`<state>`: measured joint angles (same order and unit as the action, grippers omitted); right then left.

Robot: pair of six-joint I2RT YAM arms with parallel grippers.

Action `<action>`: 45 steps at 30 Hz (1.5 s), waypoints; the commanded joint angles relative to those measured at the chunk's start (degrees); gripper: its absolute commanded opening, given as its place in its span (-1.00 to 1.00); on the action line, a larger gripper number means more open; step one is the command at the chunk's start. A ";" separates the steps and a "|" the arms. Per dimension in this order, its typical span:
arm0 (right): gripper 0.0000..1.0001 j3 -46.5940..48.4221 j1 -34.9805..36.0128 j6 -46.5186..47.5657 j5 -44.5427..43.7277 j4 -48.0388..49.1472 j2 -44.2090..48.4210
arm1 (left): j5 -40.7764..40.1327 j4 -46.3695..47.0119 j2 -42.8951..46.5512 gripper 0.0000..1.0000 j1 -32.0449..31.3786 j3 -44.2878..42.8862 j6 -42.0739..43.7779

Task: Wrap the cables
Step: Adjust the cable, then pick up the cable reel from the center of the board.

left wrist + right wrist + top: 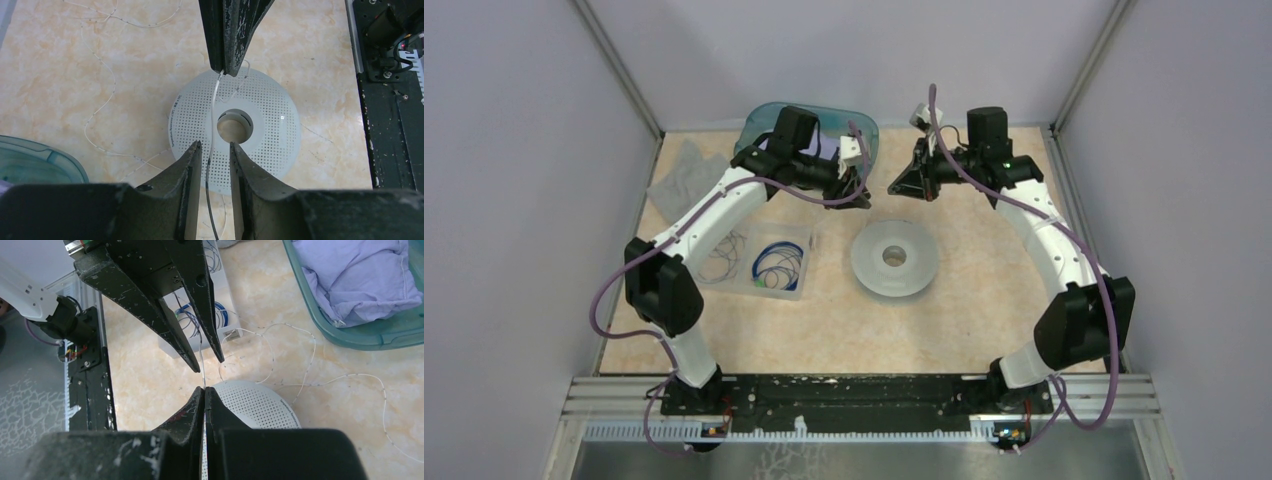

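A thin whitish cable (214, 100) runs taut between my two grippers above a white perforated disc (270, 135). My right gripper (205, 390) is shut on this cable, its fingertips pinching the strand. My left gripper (215, 144) faces it tip to tip, open, and the cable passes through the gap between its fingers. In the top view the left gripper (860, 188) and the right gripper (894, 186) meet just behind the disc (894, 258). The rest of the cable (312, 355) trails in loose curves over the table. Blue cables (776, 262) lie coiled in a clear tray (809, 270).
A teal bin (350, 337) holding a purple cloth (360, 275) stands at the back of the table. A grey cloth (686, 175) lies at the back left. The black base rail (390, 130) runs along the near edge.
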<state>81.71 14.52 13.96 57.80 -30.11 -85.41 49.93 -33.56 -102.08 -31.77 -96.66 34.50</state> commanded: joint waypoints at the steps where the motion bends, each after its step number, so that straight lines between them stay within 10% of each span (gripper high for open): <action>1: -1.00 -0.17 0.42 2.23 -0.55 -0.01 2.87 | 1.03 -0.68 2.06 -0.35 -0.11 -1.07 0.67; 16: -1.00 -0.81 0.39 -0.28 -3.01 1.83 3.52 | -1.47 -1.48 3.14 -1.00 0.00 -1.26 1.26; 22: 0.23 -1.50 -0.70 0.24 -14.27 0.84 4.64 | -7.52 1.42 7.19 -0.99 3.52 0.48 -2.18; 26: 0.60 -6.56 -0.63 4.58 -16.83 0.81 7.24 | -9.25 4.40 9.78 -0.99 8.80 1.94 -6.02; 45: 0.73 -19.13 18.42 10.86 -31.79 -1.97 2.62 | -6.20 11.66 6.64 -0.99 20.63 -0.37 -23.21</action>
<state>62.52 30.65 24.25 30.76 -31.81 -80.90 41.65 -25.23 -95.48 -10.87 -95.96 13.58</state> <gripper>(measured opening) 0.864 0.007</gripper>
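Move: The white cable runs right between the half-open left fingers, at the hand point; the shut right gripper still holds the same cable farther right. From the left hand the teal bin is some 26 cm ahead, 14 cm left and 20 cm below, the clear box level, 27 cm left and 23 cm below. For the right hand, the spool lies straight below by about 26 cm, level ahead and some 3 cm to its right. Hold the left gripper in place and shut it on the cable beside the right fingers; only then open the right wide to let go. Carry the pinched cable left about 15 cm, forward 10 and slightly up, turning some 35 degrees counter-clockwise. Meanwhile ease the right hand a little forward and right off the cable, then sink it about 14 cm and draw it back towards the spool, fingers tipping downward. ##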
